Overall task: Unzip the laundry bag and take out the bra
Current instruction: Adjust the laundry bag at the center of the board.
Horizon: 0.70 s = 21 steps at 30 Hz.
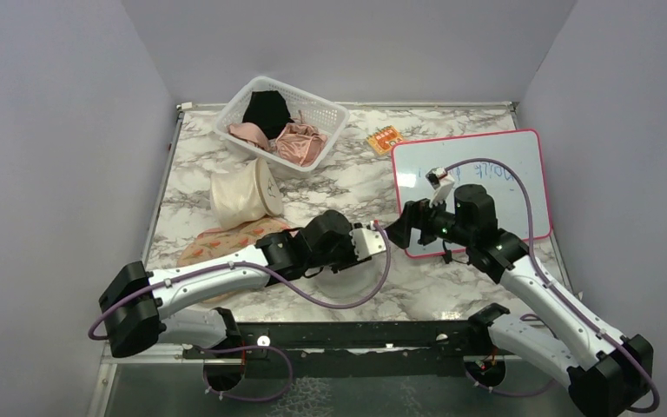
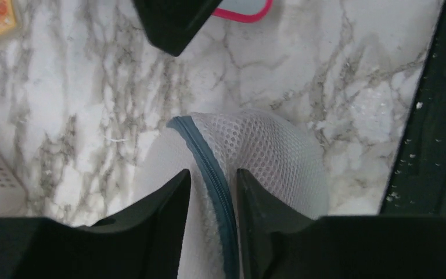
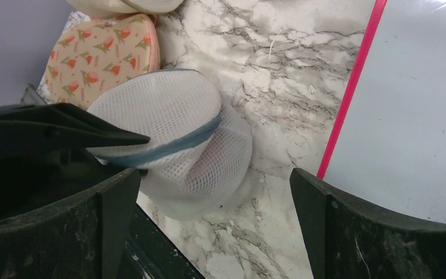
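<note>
The laundry bag (image 2: 267,151), round white mesh with a grey-blue zip (image 2: 206,157) round its rim, lies on the marble table near the front edge. In the top view it (image 1: 340,281) is mostly hidden under my left arm. My left gripper (image 2: 212,174) is partly open at the bag's rim, with the zip seam loose between its black fingers. The right wrist view shows the bag (image 3: 168,116) buckled upward at those fingers. My right gripper (image 3: 213,172) hangs open just right of the bag, above bare table, and holds nothing; it (image 1: 399,228) also shows from above. The bra is hidden.
A white basket (image 1: 330,113) of garments stands at the back. A cream cylindrical bag (image 1: 243,195) and a peach floral pouch (image 1: 217,243) lie left of the laundry bag. A pink-edged whiteboard (image 1: 486,174) lies on the right, an orange packet (image 1: 385,139) behind it.
</note>
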{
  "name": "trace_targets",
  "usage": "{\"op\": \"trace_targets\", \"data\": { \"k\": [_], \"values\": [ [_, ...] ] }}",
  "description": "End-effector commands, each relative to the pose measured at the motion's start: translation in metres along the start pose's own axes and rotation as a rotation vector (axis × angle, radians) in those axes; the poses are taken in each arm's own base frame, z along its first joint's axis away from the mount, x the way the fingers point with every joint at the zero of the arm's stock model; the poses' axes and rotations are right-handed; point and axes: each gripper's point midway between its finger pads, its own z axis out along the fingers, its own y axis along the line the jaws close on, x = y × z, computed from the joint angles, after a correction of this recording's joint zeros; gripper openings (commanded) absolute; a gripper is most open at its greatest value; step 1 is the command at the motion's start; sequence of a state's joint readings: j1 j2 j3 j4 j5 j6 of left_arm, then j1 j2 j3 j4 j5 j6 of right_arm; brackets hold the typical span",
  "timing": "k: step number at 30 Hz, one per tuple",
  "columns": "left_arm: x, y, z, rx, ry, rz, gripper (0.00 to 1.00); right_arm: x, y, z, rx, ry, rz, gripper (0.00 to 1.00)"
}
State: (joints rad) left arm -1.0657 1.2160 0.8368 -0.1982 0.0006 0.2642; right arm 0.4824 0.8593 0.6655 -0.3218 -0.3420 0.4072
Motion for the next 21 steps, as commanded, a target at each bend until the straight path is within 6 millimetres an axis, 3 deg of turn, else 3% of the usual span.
{"op": "trace_targets", "data": {
  "k": [1, 5, 6, 10, 13, 16, 21],
  "values": [
    [-0.008, -0.020, 0.001, 0.112, 0.016, 0.088, 0.42, -0.005, 0.011, 0.004, -0.057, 0.023, 0.024, 1.00],
    [-0.016, -0.016, -0.007, 0.066, -0.022, 0.080, 0.86, 0.001, 0.007, 0.006, -0.042, 0.041, 0.032, 1.00],
    [-0.021, -0.013, -0.010, 0.043, -0.044, 0.058, 0.91, 0.001, 0.004, 0.006, -0.025, 0.040, 0.033, 1.00],
    [-0.046, -0.007, -0.020, -0.005, -0.121, -0.140, 0.96, -0.010, -0.014, -0.010, 0.125, -0.003, 0.045, 1.00],
    [-0.057, -0.025, -0.015, 0.067, -0.155, -0.341, 0.99, -0.024, -0.035, -0.031, 0.283, -0.106, 0.074, 1.00],
    [-0.056, -0.043, -0.001, 0.146, -0.066, -0.477, 0.99, -0.031, -0.037, -0.043, 0.308, -0.179, 0.062, 1.00],
    [-0.057, -0.036, 0.010, 0.073, 0.058, -0.611, 0.99, -0.037, -0.033, -0.052, 0.303, -0.200, 0.038, 1.00]
  ]
}}
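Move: The left hand's almost shut fingers straddle the blue zipper strip of the laundry bag, whose middle is about 6 cm to this hand's left, 4 cm back and 8 cm below. From the same hand, the whiteboard's middle lies some 23 cm right and 13 cm ahead, and the patterned pouch about 28 cm left, level with it. From the right hand the bag's middle is about 11 cm left, 5 cm back and 9 cm lower. The left fingers spread wide and let go of the laundry bag's zipper strip while that hand eases about 2 cm back with a slight dip, then it lifts some 3 cm and slides about 4 cm right, away from the bag's middle, rolling roughly 25 degrees about its finger line. The right hand, still wide open and empty, dips about 1 cm, then backs off from the bag and the left gripper, about 5 cm right and 4 cm up from its low point, turning some 15 degrees clockwise. ##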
